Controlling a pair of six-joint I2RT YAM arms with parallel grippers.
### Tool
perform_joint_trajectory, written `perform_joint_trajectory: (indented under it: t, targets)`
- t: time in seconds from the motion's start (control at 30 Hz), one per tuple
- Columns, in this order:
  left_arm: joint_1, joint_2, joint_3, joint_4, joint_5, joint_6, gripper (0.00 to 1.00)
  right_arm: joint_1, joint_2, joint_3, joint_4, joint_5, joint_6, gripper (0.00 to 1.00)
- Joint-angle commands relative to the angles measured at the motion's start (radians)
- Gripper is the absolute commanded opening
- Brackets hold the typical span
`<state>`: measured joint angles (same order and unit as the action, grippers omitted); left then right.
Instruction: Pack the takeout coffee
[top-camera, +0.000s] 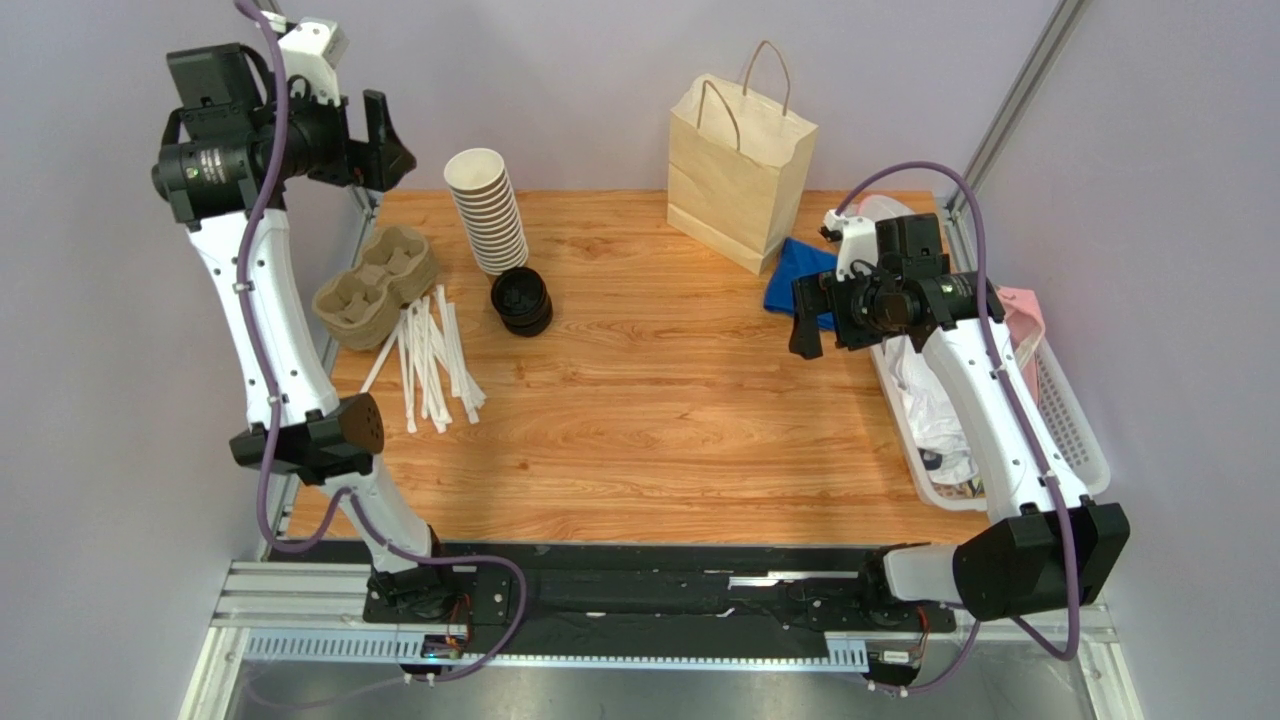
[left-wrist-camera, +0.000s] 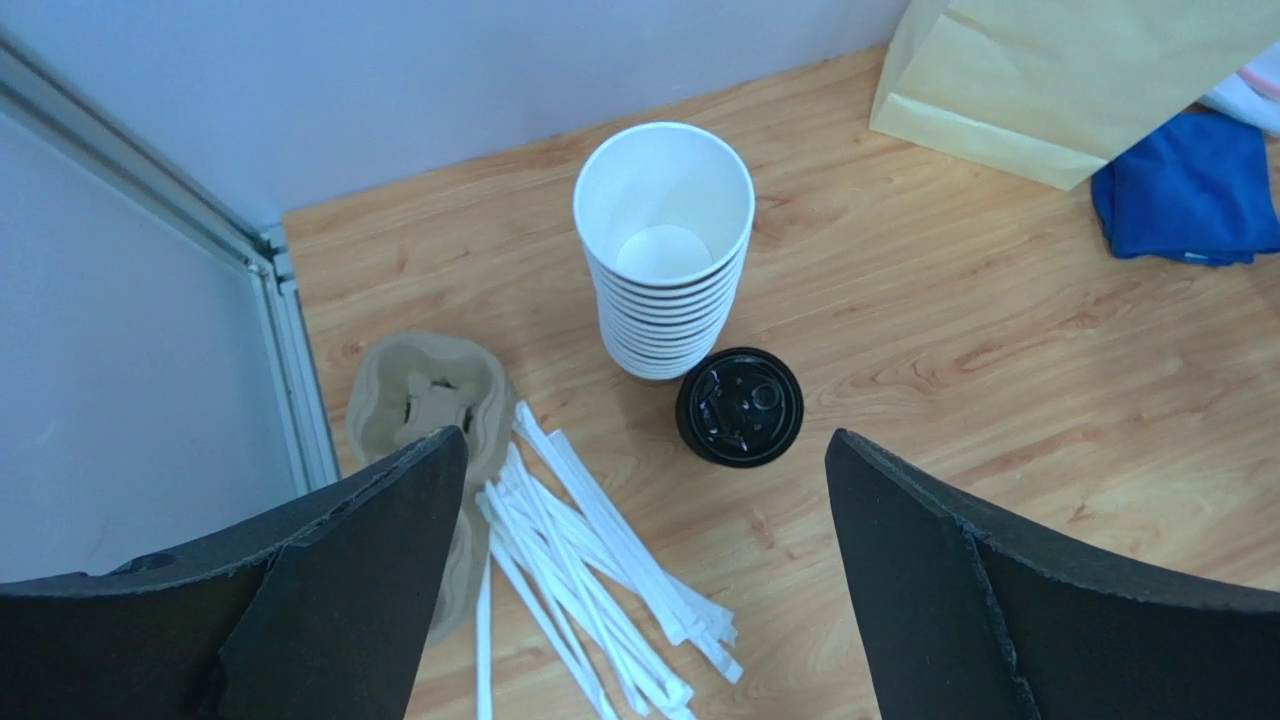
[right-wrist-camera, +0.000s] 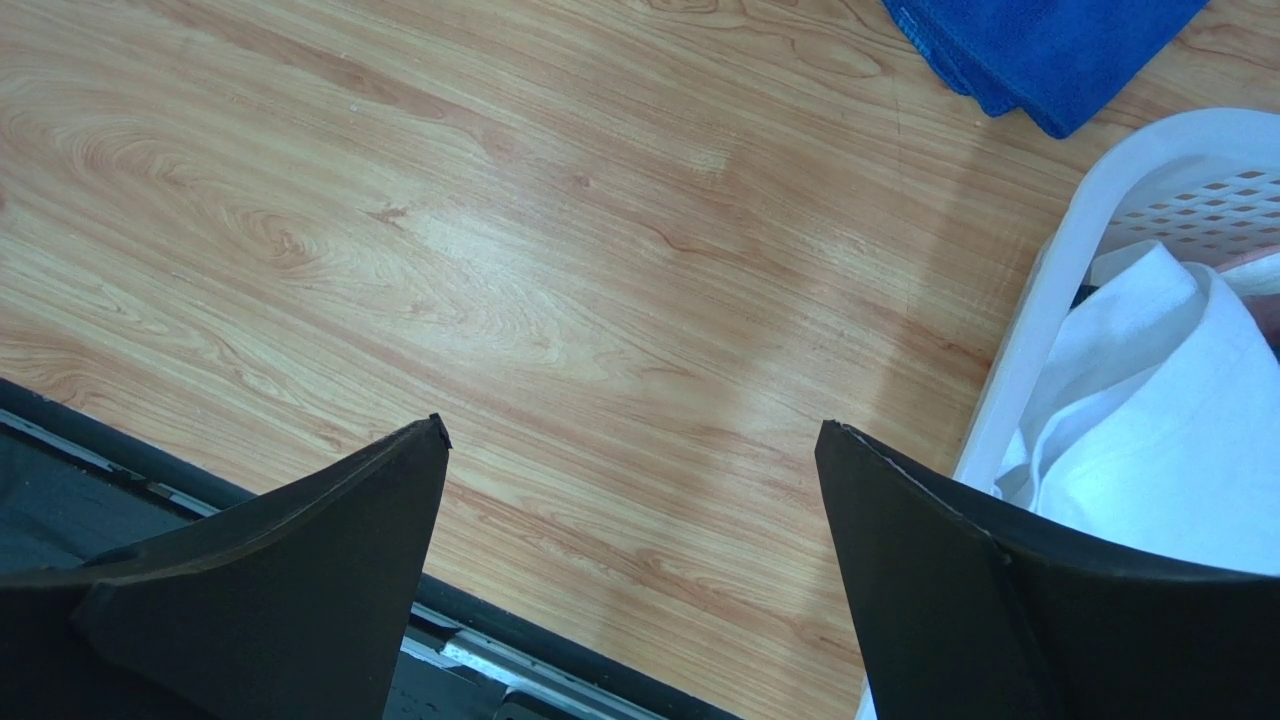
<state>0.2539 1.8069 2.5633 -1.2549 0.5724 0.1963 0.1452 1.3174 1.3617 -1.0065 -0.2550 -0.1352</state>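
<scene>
No takeout coffee with a lid on it is in view. A stack of lidless paper cups stands at the back left, with a stack of black lids just in front of it. A kraft paper bag stands upright at the back. My left gripper hangs high above the cups and lids, open and empty. My right gripper hovers over bare wood at the right, open and empty.
A pulp cup carrier and several white wrapped straws lie at the left. A blue cloth lies by the bag. A white basket holding white cloth sits at the right edge.
</scene>
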Motion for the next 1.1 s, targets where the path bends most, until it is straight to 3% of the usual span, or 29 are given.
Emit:
perform_joint_trajectory:
  t: [0.0,0.23,0.53,1.07]
  targets:
    - [-0.062,0.049,0.031,0.083,-0.012,-0.006,0.96,-0.002,0.008,0.051,-0.004,-0.003,-0.021,1.00]
    - [-0.133,0.092,-0.052,0.242,-0.040,-0.041,0.84,-0.001,0.025,0.045,-0.004,-0.003,-0.023,1.00]
    - [-0.208,0.207,-0.032,0.279,-0.118,0.002,0.68,-0.002,0.042,0.048,-0.009,-0.004,-0.024,1.00]
    - [-0.226,0.301,-0.045,0.287,-0.123,0.002,0.54,-0.004,0.052,0.043,-0.009,0.010,-0.026,1.00]
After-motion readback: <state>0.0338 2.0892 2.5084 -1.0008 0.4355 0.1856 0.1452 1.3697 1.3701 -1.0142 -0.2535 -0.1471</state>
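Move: The top paper cup of the stack is about 14 cm ahead of my left hand, 8 cm to its right and some 16 cm lower. The black lids stand about 10 cm ahead, 11 cm right and 32 cm down; the straws lie nearly under me, about 1 cm ahead and 1 cm right, the cup carrier 12 cm ahead and 8 cm left. From my right hand the top cup is about 24 cm ahead, 43 cm left and 5 cm higher. I carry my open left hand out towards the mouth of the cup stack, forward about 12 cm and down 10 cm, with some 6 cm to the right, nearly all of that in the first half while most of the sinking comes later. On the way I narrow my fingers from wide open to roughly half, easing to a stop with the tips just over the top cup's rim, not gripping yet. ##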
